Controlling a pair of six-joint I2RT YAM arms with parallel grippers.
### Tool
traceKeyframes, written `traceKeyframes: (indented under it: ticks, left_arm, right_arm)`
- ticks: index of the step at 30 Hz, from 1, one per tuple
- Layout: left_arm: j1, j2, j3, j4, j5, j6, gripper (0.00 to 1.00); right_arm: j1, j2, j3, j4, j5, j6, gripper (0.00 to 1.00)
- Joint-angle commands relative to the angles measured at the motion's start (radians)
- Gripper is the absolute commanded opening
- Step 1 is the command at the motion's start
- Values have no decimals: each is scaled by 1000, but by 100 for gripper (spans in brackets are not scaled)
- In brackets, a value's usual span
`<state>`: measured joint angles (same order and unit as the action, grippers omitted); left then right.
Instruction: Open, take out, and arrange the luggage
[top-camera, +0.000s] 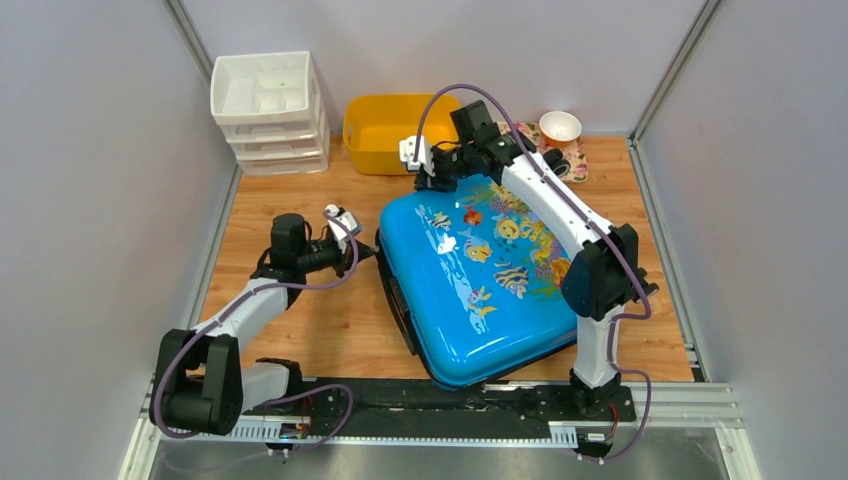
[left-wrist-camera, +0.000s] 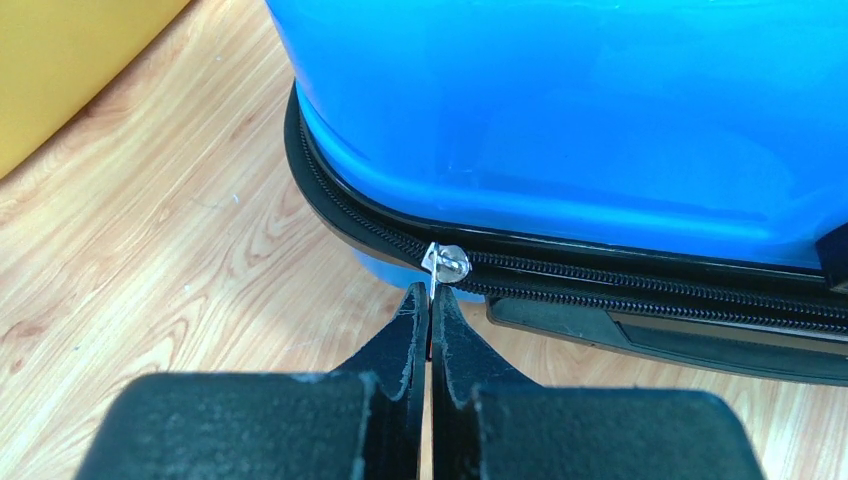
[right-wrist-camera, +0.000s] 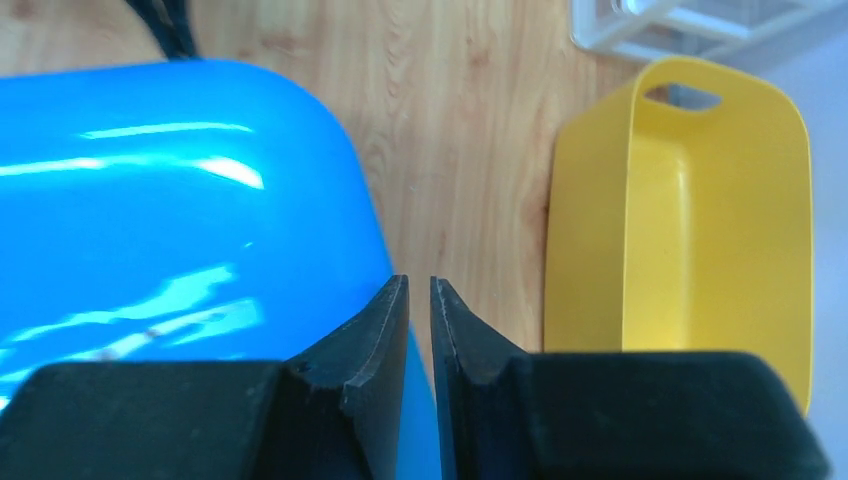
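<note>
The luggage (top-camera: 480, 280) is a glossy blue suitcase with a fish print, lying flat and closed on the wooden table. My left gripper (top-camera: 372, 252) is at its left edge, shut on the thin silver zipper pull (left-wrist-camera: 445, 265), whose tab runs between the fingertips (left-wrist-camera: 431, 295). The black zipper track (left-wrist-camera: 650, 285) runs right from there along the blue shell (left-wrist-camera: 560, 110). My right gripper (top-camera: 428, 180) hovers over the far left corner of the luggage (right-wrist-camera: 150, 200). Its jaws (right-wrist-camera: 420, 285) stand a narrow gap apart with nothing between them.
A yellow tub (top-camera: 385, 130) stands just behind the suitcase, close to my right gripper, and shows empty in the right wrist view (right-wrist-camera: 700, 230). White stacked drawers (top-camera: 268, 110) are at the back left. A white bowl (top-camera: 560, 126) on a floral mat (top-camera: 575, 160) sits at the back right.
</note>
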<state>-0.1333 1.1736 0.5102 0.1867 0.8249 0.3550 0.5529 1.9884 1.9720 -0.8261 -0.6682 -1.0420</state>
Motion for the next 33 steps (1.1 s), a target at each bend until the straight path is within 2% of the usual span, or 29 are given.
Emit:
traceKeyframes:
  ticks: [1,7,10,11,14,15,18,20,23,28,31,33]
  left_arm:
    - [90,56,91,290,-118,93,0]
    - [124,188,195,338,5,73,0]
    - [124,149,148,336,98,104,0]
    - [124,130,131,332,118,122,0]
    - [124,45,65,300,187,168,0]
    - [120,25,50,287,210,180,0]
    - [107,-55,10,228,246,229,0]
    - [94,-121,-10,200,253,233,0]
    - [43,-216,-21,180,272,208,0]
    - [-63,-340,5,125,275,107,0]
    - [-80,-370,13,62,240,95,0]
    - [-68,-342,34,-40,189,120,0]
  right_arm:
    - [39,24,-90,-450,-97,17,22]
    - [44,27,-70,-478,-113,46,22]
    - [-5,15,9,-420,-122,248,30]
    - [-51,1,37,-397,-119,407,37]
    - [-149,-54,56,-222,34,704,58]
    - [-175,-95,48,-167,133,820,60]
    - [-281,-154,-4,-111,245,951,63]
    - [-349,-160,-1,-129,255,952,64]
    - [-372,-164,22,-202,248,884,64]
    - [-361,-221,-35,-186,99,847,64]
    - [-347,-217,-21,-192,90,827,64]
    - [-343,-198,11,-275,18,771,64]
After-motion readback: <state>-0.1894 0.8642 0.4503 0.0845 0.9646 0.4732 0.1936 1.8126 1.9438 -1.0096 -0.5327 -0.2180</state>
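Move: The zip pull is already pinched in my left fingertips, its slider only about 1 cm ahead and 1 cm right. From that hand the case's side handle lies some 11 cm back and 4 cm right, level, and the yellow bin 23 cm ahead, 5 cm right and lower. My right hand is at the suitcase's far edge; the far wheel lies about 25 cm right of it, 5 cm ahead and 7 cm down, the bin 11 cm ahead, 4 cm left, 14 cm down. With fingers shut, my left hand draws the zip pull forward about 4 cm towards the far left corner, then reverses some 9 cm back towards the side handle, rising 5 cm to the shell above the seam. My right hand keeps pulling back 7 cm at the case's edge, then opens wide and sweeps about 20 cm right and 11 cm forward towards the far wheel, turning clockwise nearly 60 degrees, and eases back slightly. ##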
